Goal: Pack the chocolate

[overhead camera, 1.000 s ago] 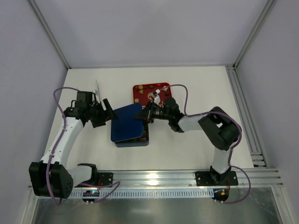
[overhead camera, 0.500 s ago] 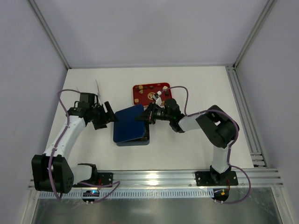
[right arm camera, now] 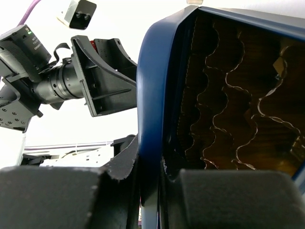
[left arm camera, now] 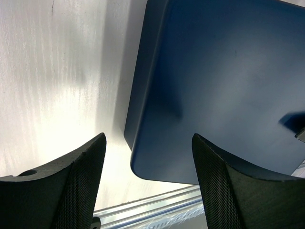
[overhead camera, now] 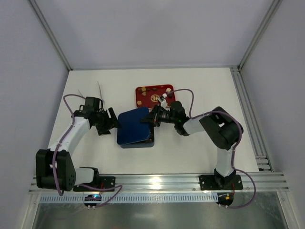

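The chocolate (overhead camera: 154,97) lies as small brown and cream pieces on a red tray (overhead camera: 140,90) at the back centre. A navy-blue lid (overhead camera: 135,125) rests tilted over the dark box (overhead camera: 138,142). My right gripper (overhead camera: 151,119) is shut on the lid's right edge, and in the right wrist view the blue rim (right arm camera: 153,143) is pinched between my right gripper's (right arm camera: 152,179) pads, with brown scalloped lining (right arm camera: 228,119) beside it. My left gripper (overhead camera: 113,122) stands open just left of the lid. The lid's corner (left arm camera: 214,95) lies ahead between the left fingers (left arm camera: 78,183), untouched.
A thin white strip (overhead camera: 100,88) lies on the table behind the left arm. Aluminium rails run along the right side (overhead camera: 248,119) and the front edge (overhead camera: 157,181). White walls close in the back and sides.
The left gripper has moved lower, close to the lid's left edge, its jaws a little narrower. The lid and right gripper shifted slightly right and settled lower over the box.
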{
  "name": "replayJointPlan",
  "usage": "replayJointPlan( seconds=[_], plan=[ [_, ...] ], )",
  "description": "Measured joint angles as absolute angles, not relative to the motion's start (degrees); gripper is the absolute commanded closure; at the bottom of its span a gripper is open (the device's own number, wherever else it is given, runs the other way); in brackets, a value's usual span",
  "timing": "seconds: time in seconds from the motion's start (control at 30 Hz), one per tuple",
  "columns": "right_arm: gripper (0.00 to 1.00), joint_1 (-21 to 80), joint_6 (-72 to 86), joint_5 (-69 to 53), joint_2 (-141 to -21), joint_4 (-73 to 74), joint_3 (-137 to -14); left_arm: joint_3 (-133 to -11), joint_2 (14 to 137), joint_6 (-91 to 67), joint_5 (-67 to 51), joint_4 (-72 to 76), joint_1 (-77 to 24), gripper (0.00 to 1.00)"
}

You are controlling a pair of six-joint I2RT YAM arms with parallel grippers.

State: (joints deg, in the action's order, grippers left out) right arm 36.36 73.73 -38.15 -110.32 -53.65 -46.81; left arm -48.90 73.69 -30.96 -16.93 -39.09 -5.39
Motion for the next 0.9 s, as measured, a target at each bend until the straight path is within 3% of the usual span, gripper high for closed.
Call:
replayJointPlan(
  seconds=[0.53,0.73,0.9],
  plan=[
    [0.58,33.28,74.17,-38.35,-110.63,-55.83,-41.85,-48.93,77.93,-32.53,-16.56,-36.56,-9.80,0.30],
    [0.44,32.12,73.47,-38.57,-109.23,-54.00,-40.18,-48.95,78.54,-32.71,-16.16,-36.21,-10.24,0.30],
    [0.41,31.90,69.73,-38.11,-104.75,-47.46,-40.07,-48.95,79.02,-32.84,-15.94,-36.16,-11.00,0.30]
  ],
)
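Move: The blue lid stands tilted over the chocolate box, its right edge already pinched in the right hand: its middle is about 6 cm left of that hand, 3 cm back and 2 cm below. From the open left hand it lies some 8 cm right, 1 cm back and roughly level. The box's middle is about 4 cm left, 5 back and 9 below the right hand; the red tray, 11 cm ahead, 4 right and 12 below. The lid's raised right side is lowered towards the box and let go: the right hand sinks about 3 cm while drawing off to the right by 4 cm, its fingers opening steadily, and lifts a centimetre at the last. Meanwhile the open left hand slides right and down, some 2 cm each way, bringing one fingertip onto the top of the lid near its left edge. ##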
